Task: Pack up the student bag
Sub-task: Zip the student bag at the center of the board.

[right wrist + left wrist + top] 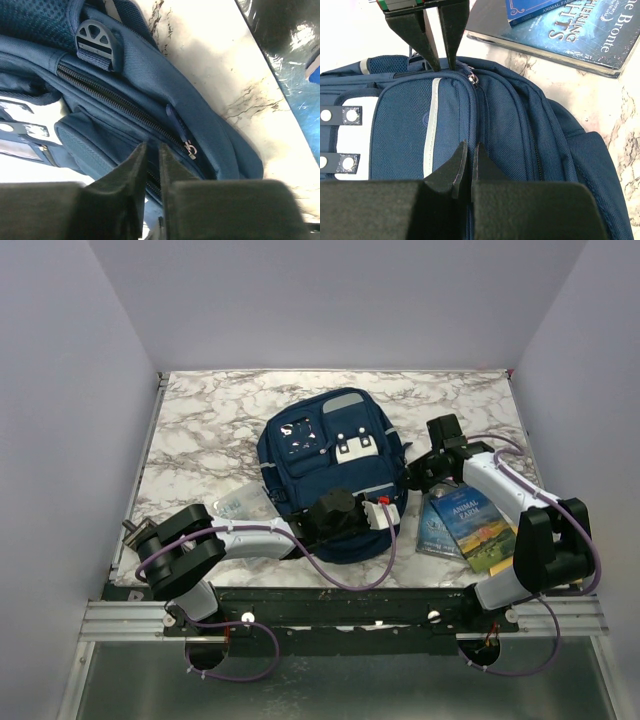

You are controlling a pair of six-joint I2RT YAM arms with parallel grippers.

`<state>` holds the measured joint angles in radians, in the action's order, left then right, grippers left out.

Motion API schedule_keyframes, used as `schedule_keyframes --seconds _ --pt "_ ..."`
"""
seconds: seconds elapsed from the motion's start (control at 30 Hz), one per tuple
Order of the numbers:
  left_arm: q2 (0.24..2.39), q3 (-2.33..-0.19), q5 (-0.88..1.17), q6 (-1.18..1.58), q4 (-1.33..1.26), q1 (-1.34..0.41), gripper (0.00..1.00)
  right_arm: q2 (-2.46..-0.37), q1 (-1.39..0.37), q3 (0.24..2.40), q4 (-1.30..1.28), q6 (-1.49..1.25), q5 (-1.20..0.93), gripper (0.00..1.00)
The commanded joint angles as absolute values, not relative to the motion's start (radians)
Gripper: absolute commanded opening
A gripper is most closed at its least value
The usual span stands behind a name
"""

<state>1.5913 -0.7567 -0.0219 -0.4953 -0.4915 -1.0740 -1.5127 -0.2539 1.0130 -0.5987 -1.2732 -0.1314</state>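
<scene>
The student bag (325, 455), navy blue with grey stripes, lies flat in the middle of the table. My left gripper (390, 515) is over its near right corner. In the left wrist view its jaws (469, 150) are shut above the seam beside the front pocket (420, 130); I cannot tell whether fabric is pinched. My right gripper (410, 478) is at the bag's right side. Its jaws (152, 150) are shut to a narrow slit over the zipper line, just left of the metal zipper pull (190, 149). Its fingertips (434, 62) are close to the bag's rim near that zipper pull (473, 79).
Two books lie on the table right of the bag, a dark blue one (437, 530) and one with a landscape cover (480, 525), also seen in the left wrist view (570, 30). A clear plastic item (240, 505) sits at the bag's left. Grey walls enclose the table.
</scene>
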Motion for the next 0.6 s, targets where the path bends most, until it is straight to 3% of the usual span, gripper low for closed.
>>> schedule_keyframes --seconds 0.0,0.1,0.57 --pt "1.549 -0.759 0.025 -0.496 -0.561 -1.086 0.0 -1.465 -0.252 0.986 -0.619 -1.207 -0.071 0.25" --pt "1.555 -0.762 0.022 -0.495 -0.561 -1.086 0.0 -1.418 -0.251 0.969 -0.651 -1.183 -0.007 0.4" --pt "1.561 -0.761 0.018 -0.498 -0.56 -1.086 0.0 -1.356 -0.252 0.877 -0.599 -1.293 -0.203 0.4"
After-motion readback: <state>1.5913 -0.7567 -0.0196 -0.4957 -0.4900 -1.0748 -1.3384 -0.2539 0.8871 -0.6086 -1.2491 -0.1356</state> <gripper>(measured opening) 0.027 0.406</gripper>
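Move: The zip pull to be gripped sits at the bag's front right corner, about 4 cm back from the nearly shut right fingertips, level with them sideways and some 2 cm lower; the bag's other zip pull is about 2 cm back, 2 cm to their right and 3 cm below. The blue-grey book lies roughly 10 cm back and 6 cm right, 9 cm lower. From the left hand, which holds the bag's rim, the first pull is about 5 cm ahead and 6 cm right, a few cm lower. The right hand spreads its nearly shut fingers to about two-fifths of their range and draws back along the bag's right edge by some 3.5 cm, swinging out to the right by nearly 2 cm and rising about 1 cm on the way, then easing left and slightly down so that the open fingers come astride the zip pull nearer the left hand. Meanwhile the left hand stays put, its shut fingers keeping their pinch on the bag's rim to hold the corner steady. ##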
